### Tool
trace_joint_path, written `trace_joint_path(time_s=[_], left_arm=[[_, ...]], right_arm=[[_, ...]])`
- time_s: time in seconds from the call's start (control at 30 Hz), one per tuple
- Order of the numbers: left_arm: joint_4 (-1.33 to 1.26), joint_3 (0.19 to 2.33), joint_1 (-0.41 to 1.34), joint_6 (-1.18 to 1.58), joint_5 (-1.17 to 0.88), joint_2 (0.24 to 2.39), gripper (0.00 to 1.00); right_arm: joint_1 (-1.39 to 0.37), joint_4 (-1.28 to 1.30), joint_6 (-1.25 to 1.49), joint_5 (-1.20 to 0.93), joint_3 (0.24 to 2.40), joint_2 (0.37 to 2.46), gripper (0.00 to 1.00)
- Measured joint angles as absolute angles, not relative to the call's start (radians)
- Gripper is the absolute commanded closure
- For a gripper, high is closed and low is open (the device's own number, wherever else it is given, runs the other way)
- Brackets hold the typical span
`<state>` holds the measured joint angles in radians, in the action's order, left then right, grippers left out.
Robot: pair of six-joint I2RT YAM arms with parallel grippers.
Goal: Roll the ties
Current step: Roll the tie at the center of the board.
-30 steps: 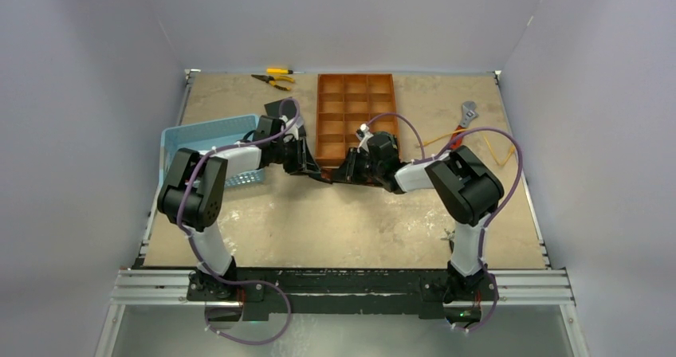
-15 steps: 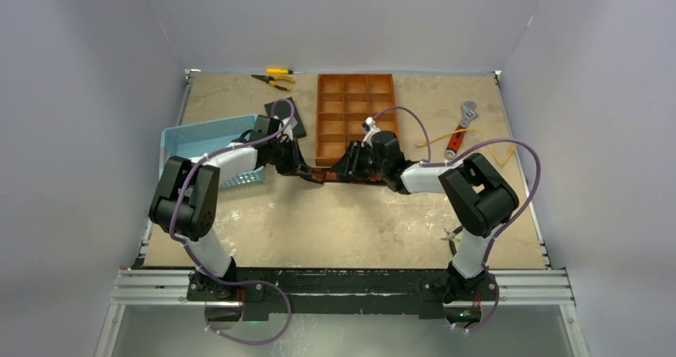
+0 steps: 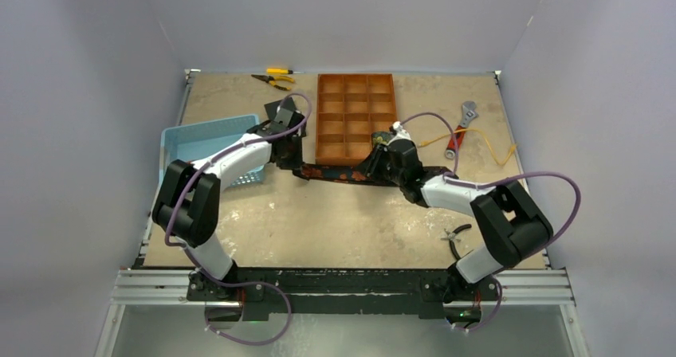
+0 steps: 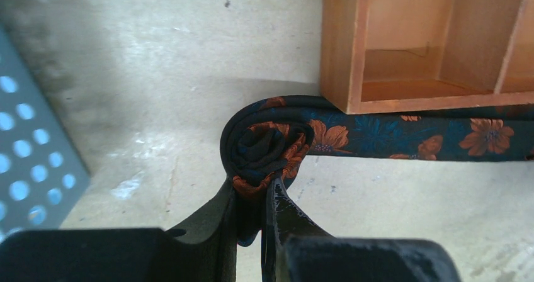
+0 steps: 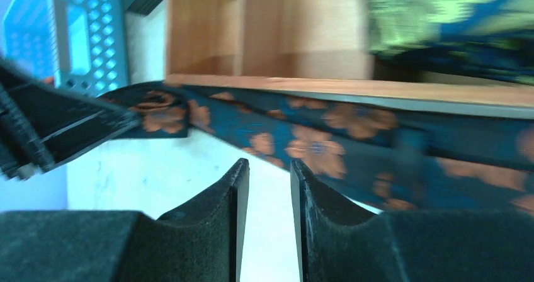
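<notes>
A dark tie with orange flowers (image 3: 335, 173) lies stretched along the front edge of the orange wooden tray (image 3: 318, 118). Its left end is wound into a small roll (image 4: 267, 146). My left gripper (image 4: 252, 191) is shut on the lower part of that roll. My right gripper (image 5: 267, 169) is open with only bare table between its fingers, and it sits just short of the tie's flat length (image 5: 315, 146). In the top view it (image 3: 375, 166) is at the tie's right part. A green-patterned tie (image 5: 441, 11) rests inside the tray.
A blue perforated basket (image 3: 199, 138) stands left of the left arm. A black pad (image 3: 279, 108), pliers (image 3: 271, 80) and a yellow screwdriver (image 3: 281, 71) lie behind. A wrench (image 3: 462, 122) and yellow cord (image 3: 494, 150) lie at the right. Small pliers (image 3: 456, 236) lie near the right base.
The left gripper has closed on the rolled end. The right gripper has opened and shifted right along the tie, its elbow swinging outward. The tie now lies drawn out longer.
</notes>
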<state>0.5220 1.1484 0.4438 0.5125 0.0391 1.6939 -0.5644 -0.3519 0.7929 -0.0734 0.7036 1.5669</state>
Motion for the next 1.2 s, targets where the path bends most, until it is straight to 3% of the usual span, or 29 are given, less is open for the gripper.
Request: trace_joint_path(time_s=[0.17, 0.83, 1.2], left_arm=[[0.602, 1.21, 0.477, 0.531, 0.169, 1.697, 1.0], [0.857, 1.47, 0.71, 0.674, 0.617, 1.962, 1.0], [0.94, 1.56, 0.782, 0.715, 0.738, 2.035, 1.0]], right_arm=[[-0.519, -0.347, 0.812, 0.009, 0.632, 1.533, 0.69], [-0.517, -0.361, 0.827, 0.013, 0.588, 1.564, 0.69], [-0.517, -0.38, 0.826, 0.014, 0.549, 1.549, 0.67]])
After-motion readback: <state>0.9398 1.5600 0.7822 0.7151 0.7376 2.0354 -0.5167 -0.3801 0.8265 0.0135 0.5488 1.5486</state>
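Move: The half-made tie roll is already pinched in the left fingers, its middle about 2 cm ahead of them and 1 cm below; the flat strip leaves it some 5 cm to the right and 3 cm below. The wooden box's middle is 13 cm right and 12 cm ahead, the blue basket's 20 cm left and 4 cm ahead. From the right hand the roll lies 15 cm left, level and 4 cm below; the strip's loop is 4 cm right, 1 cm ahead, 6 cm below. The tie roll is turned over towards the right by the left hand, which keeps its pinch: it lifts about 2 cm, sinks again and ends some 3 cm to the right, rolling 35 degrees so the fingertips swing to point down-left. The part-open right hand withdraws from the roll, about 5 cm right and 5 cm down, then slightly back, low over the flat strip; contact there can't be seen. ##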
